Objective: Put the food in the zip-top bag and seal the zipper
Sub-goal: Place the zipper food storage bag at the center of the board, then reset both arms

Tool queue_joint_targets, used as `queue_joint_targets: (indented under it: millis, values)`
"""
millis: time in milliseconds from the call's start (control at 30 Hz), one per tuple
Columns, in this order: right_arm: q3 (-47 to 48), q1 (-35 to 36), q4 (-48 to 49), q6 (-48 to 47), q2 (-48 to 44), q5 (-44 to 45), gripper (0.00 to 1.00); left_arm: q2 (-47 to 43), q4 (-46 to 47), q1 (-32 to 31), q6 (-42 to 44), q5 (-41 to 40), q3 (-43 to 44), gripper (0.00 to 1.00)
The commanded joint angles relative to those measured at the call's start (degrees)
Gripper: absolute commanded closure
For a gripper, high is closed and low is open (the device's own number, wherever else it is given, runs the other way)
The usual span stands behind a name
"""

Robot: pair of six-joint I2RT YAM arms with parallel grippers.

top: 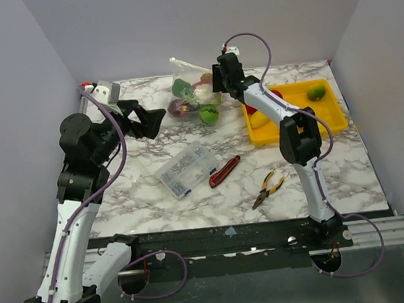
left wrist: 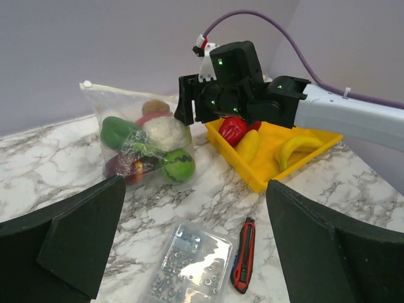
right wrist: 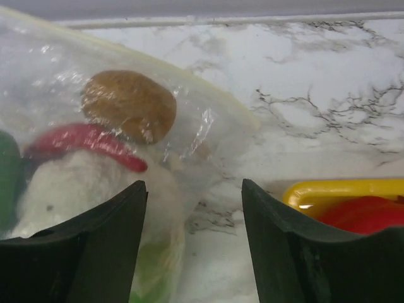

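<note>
The zip-top bag point(top: 191, 95) stands at the back of the table, with food inside it: a white cauliflower point(left wrist: 165, 131), green pieces point(left wrist: 178, 164), a dark maroon one point(left wrist: 120, 165), a red one point(right wrist: 82, 140) and a brown one point(right wrist: 129, 104). The zipper point(left wrist: 136, 94) runs along its top edge; I cannot tell whether it is pressed together. My right gripper point(top: 215, 86) is open at the bag's right edge, with crinkled plastic by its left finger point(right wrist: 95, 240). My left gripper point(top: 158, 123) is open and empty, left of the bag and apart from it.
The yellow tray point(top: 331, 117) right of the bag holds a lime point(top: 316, 92), a red pepper point(left wrist: 232, 129) and a banana point(left wrist: 297, 148). A clear box of screws point(top: 186, 169), a red-black utility knife point(top: 224, 171) and pliers point(top: 266, 188) lie mid-table.
</note>
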Motion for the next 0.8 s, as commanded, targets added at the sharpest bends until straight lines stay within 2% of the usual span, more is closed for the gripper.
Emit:
queue_joint_targets:
  millis: [0,67,167,467,533,767]
  values:
    - [-2.6,-0.1,-6.4,-4.9,-10.0,-1.8,0.29,-3.4,3.7,0.0,-0.2,0.0,-0.5,0.03]
    - [-7.2,0.0,-6.0,-5.2,-15.4,-3.2,0.23,-4.2,4.8,0.0,-0.2,-0.6,-1.0,0.03]
    - [-14.8,0.0,-5.9,-4.3,-23.7,-5.1,0.2,-5.3,5.8,0.0,-0.6,-1.0,-1.2,0.03]
    - [-45.3,0.0,4.6,-2.5,-59.2,-11.5,0.06,-11.1,11.0,-0.1,-1.7,-1.6,-2.4,0.03]
    - [-48.8,0.0,4.3,-2.5,-66.8,-11.6,0.01,-12.9,12.8,-0.1,-2.0,-2.4,-3.4,0.02]
    - [-53.7,0.0,-1.5,-2.6,-84.9,-8.8,0.0,-17.5,19.1,-0.3,-0.8,-5.7,-6.9,0.01]
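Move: The filled zipper bag stands near the far edge of the board, its middle about 8 cm to the right hand's left, 3 cm back and 7 cm lower. From that hand the yellow tray lies some 23 cm to the right and 10 cm back, and the utility knife about 28 cm back and 2 cm left, both a good 10 cm below. From the left hand the bag is about 29 cm ahead, 10 cm right and 34 cm down. Pull the right gripper away from the bag: back about 28 cm and up some 25 cm, drifting right as well, opening the half-open fingers fully and tipping them up about 25 degrees. Meanwhile draw the left gripper, empty and still wide open, up and back, tilting its fingers upward, farther from the bag. ##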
